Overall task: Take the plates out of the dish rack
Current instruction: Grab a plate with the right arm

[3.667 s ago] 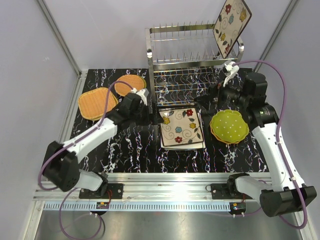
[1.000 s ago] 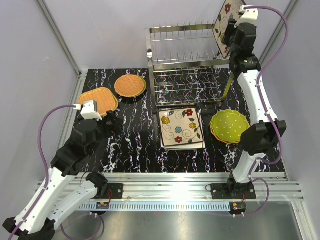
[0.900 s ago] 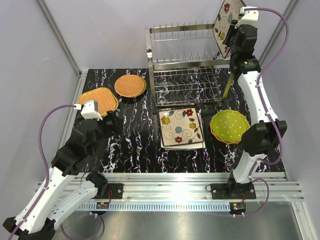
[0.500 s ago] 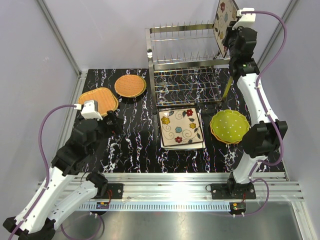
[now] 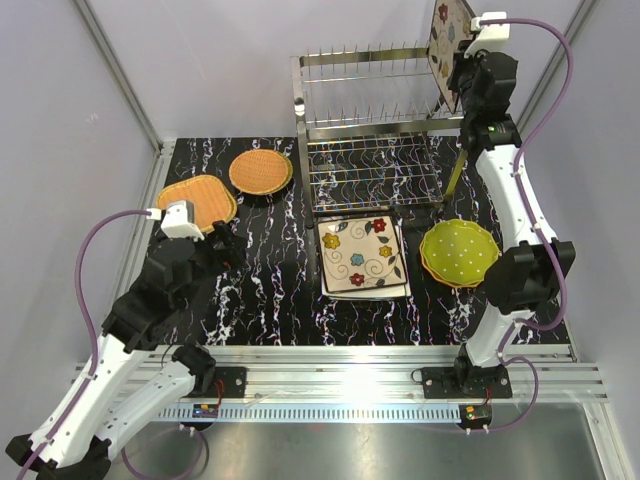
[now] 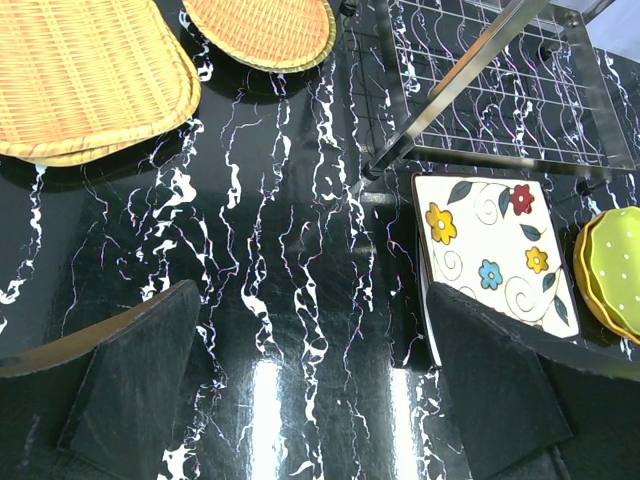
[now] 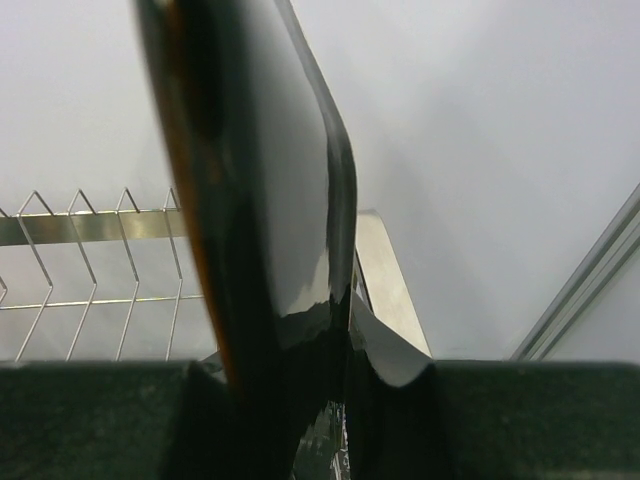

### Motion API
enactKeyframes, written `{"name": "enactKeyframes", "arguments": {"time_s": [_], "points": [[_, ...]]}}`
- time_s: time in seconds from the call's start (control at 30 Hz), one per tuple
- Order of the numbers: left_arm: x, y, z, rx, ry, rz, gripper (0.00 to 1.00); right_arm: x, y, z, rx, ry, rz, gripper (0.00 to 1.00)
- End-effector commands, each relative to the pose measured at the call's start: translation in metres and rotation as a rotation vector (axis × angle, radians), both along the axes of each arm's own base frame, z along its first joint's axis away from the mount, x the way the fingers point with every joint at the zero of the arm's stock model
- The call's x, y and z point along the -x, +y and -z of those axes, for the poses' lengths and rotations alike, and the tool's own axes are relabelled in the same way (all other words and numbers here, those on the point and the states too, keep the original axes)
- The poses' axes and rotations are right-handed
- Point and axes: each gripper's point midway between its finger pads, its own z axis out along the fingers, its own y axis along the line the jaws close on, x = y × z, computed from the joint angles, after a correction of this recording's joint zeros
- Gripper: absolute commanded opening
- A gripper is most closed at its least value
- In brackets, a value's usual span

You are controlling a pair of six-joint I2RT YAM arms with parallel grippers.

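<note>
The steel dish rack [image 5: 370, 110] stands at the back of the table. One square flower-patterned plate [image 5: 447, 35] stands on edge at its top right end. My right gripper [image 5: 462, 75] is shut on that plate's edge; in the right wrist view the plate's dark glossy back [image 7: 270, 200] runs up from between the fingers of the gripper [image 7: 310, 375], with the rack's prongs [image 7: 80, 225] behind. My left gripper [image 5: 225, 245] hovers open over the table's left half; in its own view the gripper [image 6: 310, 300] has nothing between its fingers.
On the table lie a flower-patterned square plate [image 5: 360, 255], lime-green dotted plates [image 5: 458, 253], a round orange woven plate [image 5: 261, 171] and squarish woven ones [image 5: 196, 203]. The left wrist view shows the flowered plate [image 6: 495, 250] and a rack leg [image 6: 450, 90] to the right.
My right gripper has closed on the standing plate, and the plate now looks narrower, turned more edge-on. The left arm has moved up and to the left.
</note>
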Motion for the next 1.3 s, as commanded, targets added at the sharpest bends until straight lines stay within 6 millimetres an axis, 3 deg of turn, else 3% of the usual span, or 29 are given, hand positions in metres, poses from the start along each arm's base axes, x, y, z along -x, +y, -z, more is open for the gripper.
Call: {"name": "enactKeyframes", "arguments": {"time_s": [0.0, 0.67, 0.97, 1.27], "points": [[-0.001, -0.001, -0.025, 0.057, -0.064, -0.006, 0.99, 0.059, -0.012, -0.160, -0.030, -0.468, 0.004, 0.00], [0.001, -0.006, -0.033, 0.104, -0.081, 0.011, 0.99, 0.094, -0.012, -0.215, -0.090, -0.596, -0.041, 0.00], [0.000, -0.013, -0.043, 0.126, -0.115, 0.049, 0.99, 0.119, -0.005, -0.232, -0.135, -0.609, -0.103, 0.00], [-0.002, -0.023, -0.054, 0.146, -0.153, 0.095, 0.99, 0.158, 0.007, -0.253, -0.225, -0.610, -0.209, 0.00]]}}
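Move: The right hand already has the flowered plate by its near edge in the rack's right end. The square stack it would join lies about 29 cm back, some 23 cm left and 44 cm below; the green plate's pile is as far back but straight below that line, 0 cm sideways, 43 cm down. The rack's upper tier centres 17 cm left, 3 cm ahead, 8 cm lower. From the left hand the square stack is 5 cm ahead, 31 cm right, 24 cm below. Still pinching the flowered plate, the right hand draws it up out of its slot by nearly 7 cm, fingers tipping upward, then sinks about 1 cm as it eases a little back and left, rolling its left side up and turning slightly counter-clockwise. The empty, open left hand drifts about 2 cm up and to the right. ##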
